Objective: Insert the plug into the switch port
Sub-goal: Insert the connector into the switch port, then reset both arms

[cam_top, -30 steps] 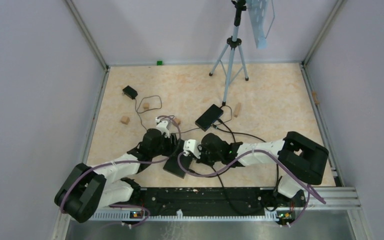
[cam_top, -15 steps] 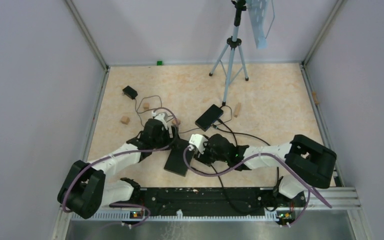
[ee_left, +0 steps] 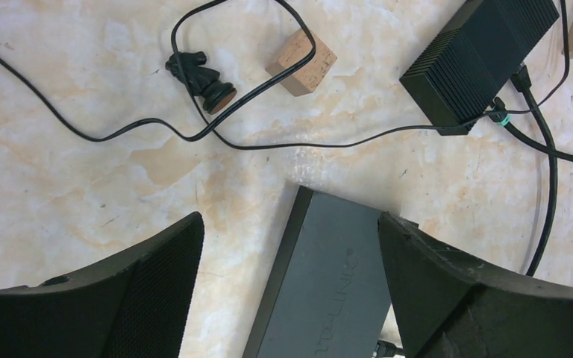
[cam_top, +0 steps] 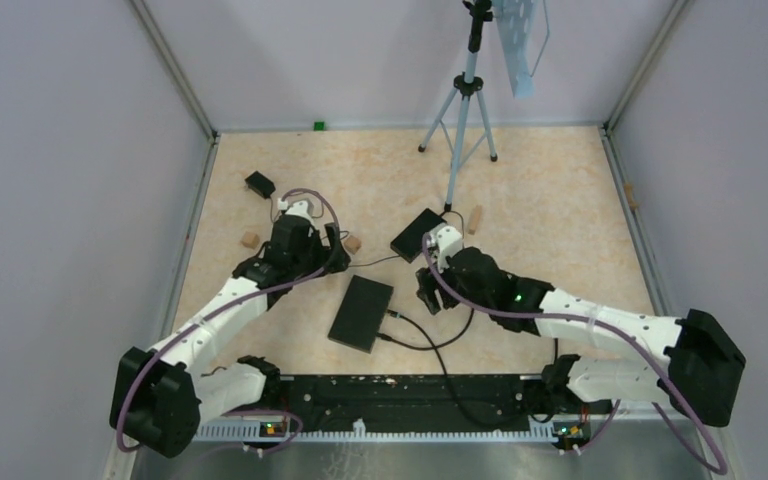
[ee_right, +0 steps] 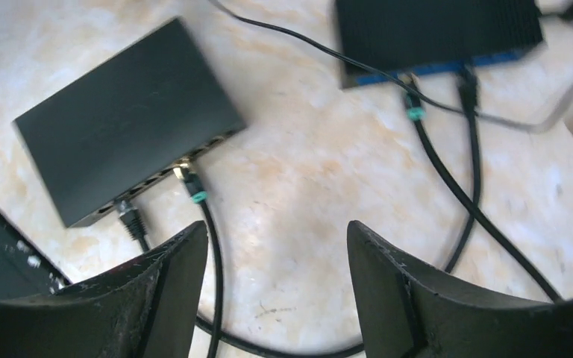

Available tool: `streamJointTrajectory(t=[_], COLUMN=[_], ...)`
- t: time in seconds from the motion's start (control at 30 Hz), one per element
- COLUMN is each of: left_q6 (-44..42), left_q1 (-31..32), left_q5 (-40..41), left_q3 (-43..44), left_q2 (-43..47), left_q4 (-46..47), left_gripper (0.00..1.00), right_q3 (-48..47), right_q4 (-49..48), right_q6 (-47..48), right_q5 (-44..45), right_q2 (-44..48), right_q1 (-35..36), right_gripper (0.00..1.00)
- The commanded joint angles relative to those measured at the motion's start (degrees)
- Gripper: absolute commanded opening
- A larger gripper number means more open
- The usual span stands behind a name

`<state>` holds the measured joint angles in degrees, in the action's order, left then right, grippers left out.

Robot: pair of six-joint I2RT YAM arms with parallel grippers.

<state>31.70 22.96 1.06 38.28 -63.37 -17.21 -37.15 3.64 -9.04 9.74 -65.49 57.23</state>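
The switch [cam_top: 361, 312] is a flat black box lying on the table between my two arms. In the right wrist view, a green-booted plug [ee_right: 192, 186] and a black plug [ee_right: 128, 216] both sit in ports on the switch's [ee_right: 127, 160] front edge, their cables trailing toward me. My left gripper [cam_top: 328, 252] hovers up-left of the switch, open and empty; its fingers frame the switch's [ee_left: 328, 283] far end. My right gripper [cam_top: 428, 296] is open and empty too, up-right of the switch, over bare table [ee_right: 277, 227].
A second black box [cam_top: 418, 233] with cables plugged into it lies behind the switch. Also on the table are a tripod [cam_top: 463, 100], wooden blocks [cam_top: 250, 239] [cam_top: 475, 219], a small black adapter [cam_top: 259, 184] and loose black cable [ee_left: 119, 134].
Both grippers have opened and drawn back from the switch, the left up and to the left, the right up and to the right. The switch now lies uncovered.
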Motion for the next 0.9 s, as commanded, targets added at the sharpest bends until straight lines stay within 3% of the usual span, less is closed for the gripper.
streamJointTrajectory(t=[0.0, 0.13, 0.27, 0.4, 0.47, 0.57, 0.73, 0.87], left_q6=[-0.58, -0.64, -4.78, -3.99, -0.06, 5.17, 9.02, 8.98], left_q1=[-0.45, -0.46, -0.46, -0.33, 0.1, 0.94, 0.95, 0.95], left_q5=[-0.64, -7.03, -13.49, -13.3, -7.17, -3.36, -7.32, -8.03], left_q3=[1.71, -0.1, -2.42, -3.24, -3.45, -3.22, -7.74, -8.82], left_q2=[4.18, 7.22, 8.08, 9.41, 9.97, 9.45, 7.39, 4.87], left_q4=[-3.31, -2.48, -3.01, -7.65, -12.38, -15.59, -10.46, -7.77], left_gripper=[0.91, 0.92, 0.92, 0.91, 0.92, 0.93, 0.93, 0.93], right_q3=[-3.86, -4.46, -3.7, -3.23, -3.05, -2.57, -2.49, -5.08], right_q4=[16.74, 22.7, 22.53, 20.96, 20.08, 18.14, 13.22, 8.16], right_q6=[-16.99, -19.33, -20.09, -20.29, -20.68, -21.12, -21.41, -21.27], right_q5=[3.67, 4.96, 4.25, 0.86, -0.22, -1.71, -1.97, -2.42], right_q2=[1.59, 0.02, -1.4, -5.12, -7.15, -9.99, -14.45, -18.07], right_q1=[-6.14, -11.09, -15.29, -18.05, -18.65, -18.85, -18.82, -18.85], right_gripper=[0.67, 0.67, 0.67, 0.66, 0.63, 0.55, 0.39, 0.08])
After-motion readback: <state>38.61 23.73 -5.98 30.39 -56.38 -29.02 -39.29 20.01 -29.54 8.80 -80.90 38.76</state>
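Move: The right gripper, empty and half open, goes for the black cable linking switch and black box: about 10 cm to its right, 2 cm ahead and 11 cm below. The black box lies some 18 cm ahead and 2 cm left of this gripper; the switch's teal-ringed plug is 8 cm left, 2 cm back. The switch's middle lies about 15 cm back, 4 cm right and 8 cm below the open left gripper, with a wooden block 3 cm ahead and 2 cm right. Sweep the right gripper about 10 cm to the right, away from the switch, and down some 10 cm to the linking cable, turning it clockwise and tipping the fingers down; nearly shut the fingertips around the cable close to the table. Meanwhile draw the wide-open left gripper back 8 cm towards the switch, rising slightly first, then sinking and tipping down. ##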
